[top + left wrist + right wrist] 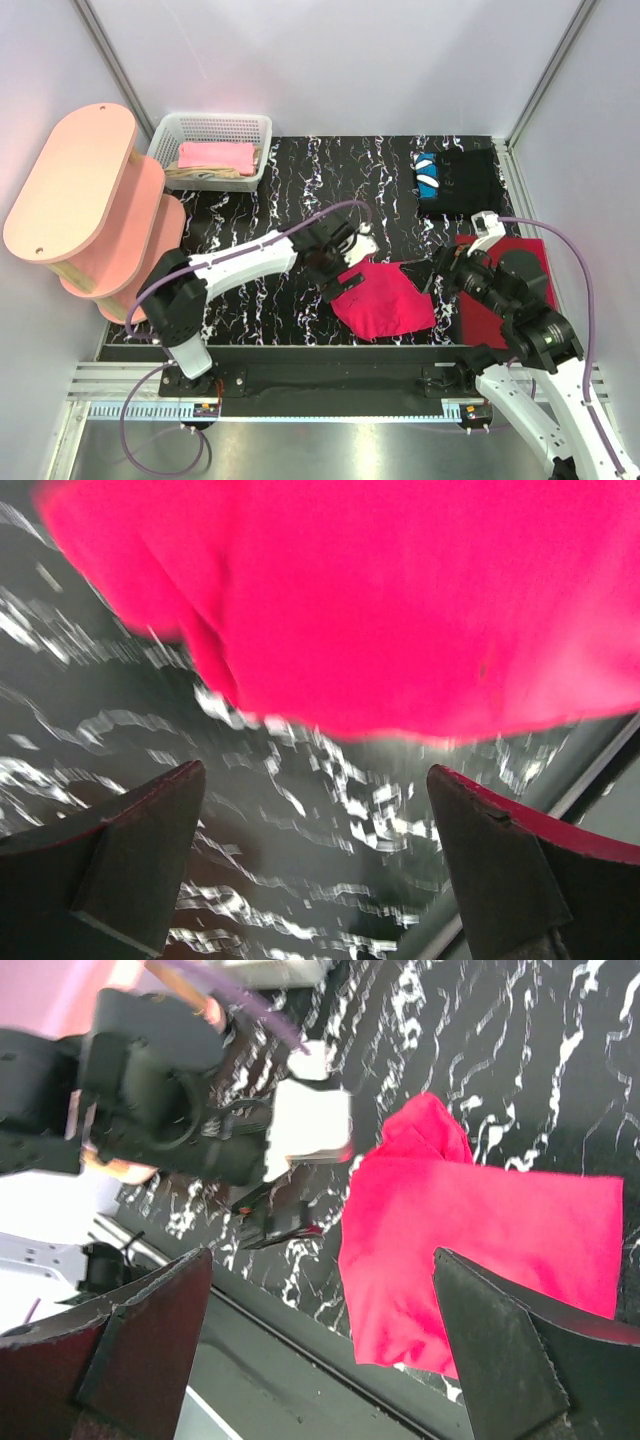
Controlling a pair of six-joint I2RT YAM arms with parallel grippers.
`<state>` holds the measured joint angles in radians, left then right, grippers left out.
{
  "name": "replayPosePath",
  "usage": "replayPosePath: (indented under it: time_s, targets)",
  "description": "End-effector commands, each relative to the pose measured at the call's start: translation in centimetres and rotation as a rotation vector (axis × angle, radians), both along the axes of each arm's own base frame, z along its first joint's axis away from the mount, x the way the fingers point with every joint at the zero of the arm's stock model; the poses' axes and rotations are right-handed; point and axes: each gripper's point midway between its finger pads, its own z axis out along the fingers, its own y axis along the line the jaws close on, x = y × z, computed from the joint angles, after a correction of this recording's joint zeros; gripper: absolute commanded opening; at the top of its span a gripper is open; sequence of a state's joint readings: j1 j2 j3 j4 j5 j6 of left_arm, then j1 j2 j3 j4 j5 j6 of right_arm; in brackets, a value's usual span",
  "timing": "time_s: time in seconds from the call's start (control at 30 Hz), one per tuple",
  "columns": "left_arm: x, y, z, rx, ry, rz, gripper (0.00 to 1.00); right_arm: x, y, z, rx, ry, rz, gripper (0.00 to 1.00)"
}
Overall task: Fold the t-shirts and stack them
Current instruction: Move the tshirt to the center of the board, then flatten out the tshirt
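Note:
A crimson-red t-shirt [385, 298] lies folded into a rough square near the table's front edge. My left gripper [338, 282] stands open just off its left edge with nothing between the fingers. In the left wrist view the red cloth [380, 600] fills the top, beyond the open gripper [315, 820]. To the shirt's right, my right gripper [438, 272] is open and empty. The right wrist view shows the red shirt [480, 1250] past the open gripper [320, 1330]. A folded black t-shirt [462, 182] with a blue-white patch [428, 175] lies at the back right.
A white basket [255, 150] at the back left holds a pink tee [215, 155] over a beige one [205, 175]. A pink tiered shelf [85, 210] stands at the left. A flat dark-red rectangle [535, 255] lies under my right arm. The left arm [170, 1100] shows in the right wrist view.

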<state>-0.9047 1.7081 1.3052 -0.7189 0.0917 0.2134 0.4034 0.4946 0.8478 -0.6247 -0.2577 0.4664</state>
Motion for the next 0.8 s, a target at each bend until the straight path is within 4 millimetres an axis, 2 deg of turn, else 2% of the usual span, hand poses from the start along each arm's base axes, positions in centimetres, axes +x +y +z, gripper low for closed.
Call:
replayPosePath:
  time_s: [0.0,0.03,0.07,0.17,0.23,0.3,0.33,0.37,0.43,0.47,0.53,0.77]
  targets:
    - [3.3,2.4,1.0,-0.054,-0.125,0.143,0.99,0.5,0.8,-3.1,-0.039,0.087,0.034,1.0]
    - [4.2,3.1,0.0,-0.041,-0.107,0.186,0.99,0.7,1.0,-3.6,-0.038,0.112,0.037,0.99]
    - [6.0,4.4,-0.3,-0.04,-0.097,0.262,0.99,1.0,1.0,-3.8,-0.04,0.122,0.03,0.98]
    - [8.9,5.2,-1.1,-0.035,-0.079,0.328,0.99,1.7,1.3,-4.3,-0.04,0.17,0.018,0.97]
    - [10.1,4.3,-0.7,-0.057,-0.081,0.328,0.99,1.7,1.8,-4.0,-0.021,0.179,0.031,0.96]
    - [10.6,3.2,-1.8,-0.061,-0.049,0.316,0.99,1.7,1.7,-3.7,-0.012,0.173,0.025,0.96]
    - [11.4,2.4,-1.2,-0.085,-0.051,0.325,0.99,1.6,1.7,-3.6,-0.01,0.169,0.025,0.96]
    - [11.4,1.9,-2.6,-0.072,-0.011,0.32,0.99,1.6,1.6,-3.4,-0.005,0.164,0.023,0.96]
    - [11.3,0.2,-2.2,-0.117,0.047,0.304,0.99,1.4,1.5,-3.0,0.004,0.154,0.02,0.96]
    - [11.1,-0.3,-3.0,-0.115,0.089,0.299,0.99,1.2,1.5,-3.0,0.005,0.157,0.019,0.96]
    - [10.9,-1.7,-2.7,-0.153,0.141,0.295,0.99,1.1,1.4,-2.9,0.007,0.157,0.017,0.96]
    - [10.9,-2.7,-4.9,-0.145,0.21,0.287,0.99,1.1,1.6,-2.8,0.003,0.164,0.028,0.96]
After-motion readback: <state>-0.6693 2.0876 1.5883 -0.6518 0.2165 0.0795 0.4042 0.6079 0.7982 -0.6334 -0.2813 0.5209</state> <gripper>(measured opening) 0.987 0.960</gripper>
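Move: The red t-shirt's bunched far-left end lies about 7 cm ahead of the left hand, 3 cm to its right and some 8 cm below. The shirt's spread body is centred roughly 4 cm back and 9 cm right of that hand; the folded black cloth is about 26 cm ahead and 25 cm right. From the right hand, the bunched end is about 12 cm ahead, 10 cm left and 27 cm below. Forward about 11 cm in a leftward arc, the left hand swings out some 6 cm to its left, then comes back right while sinking about 5 cm to the shirt's bunched far-left end. It turns roughly 20 degrees counter-clockwise, fingers wide open. The right hand, also open and over the table, dips about 5 cm and tips its fingers down a little. ##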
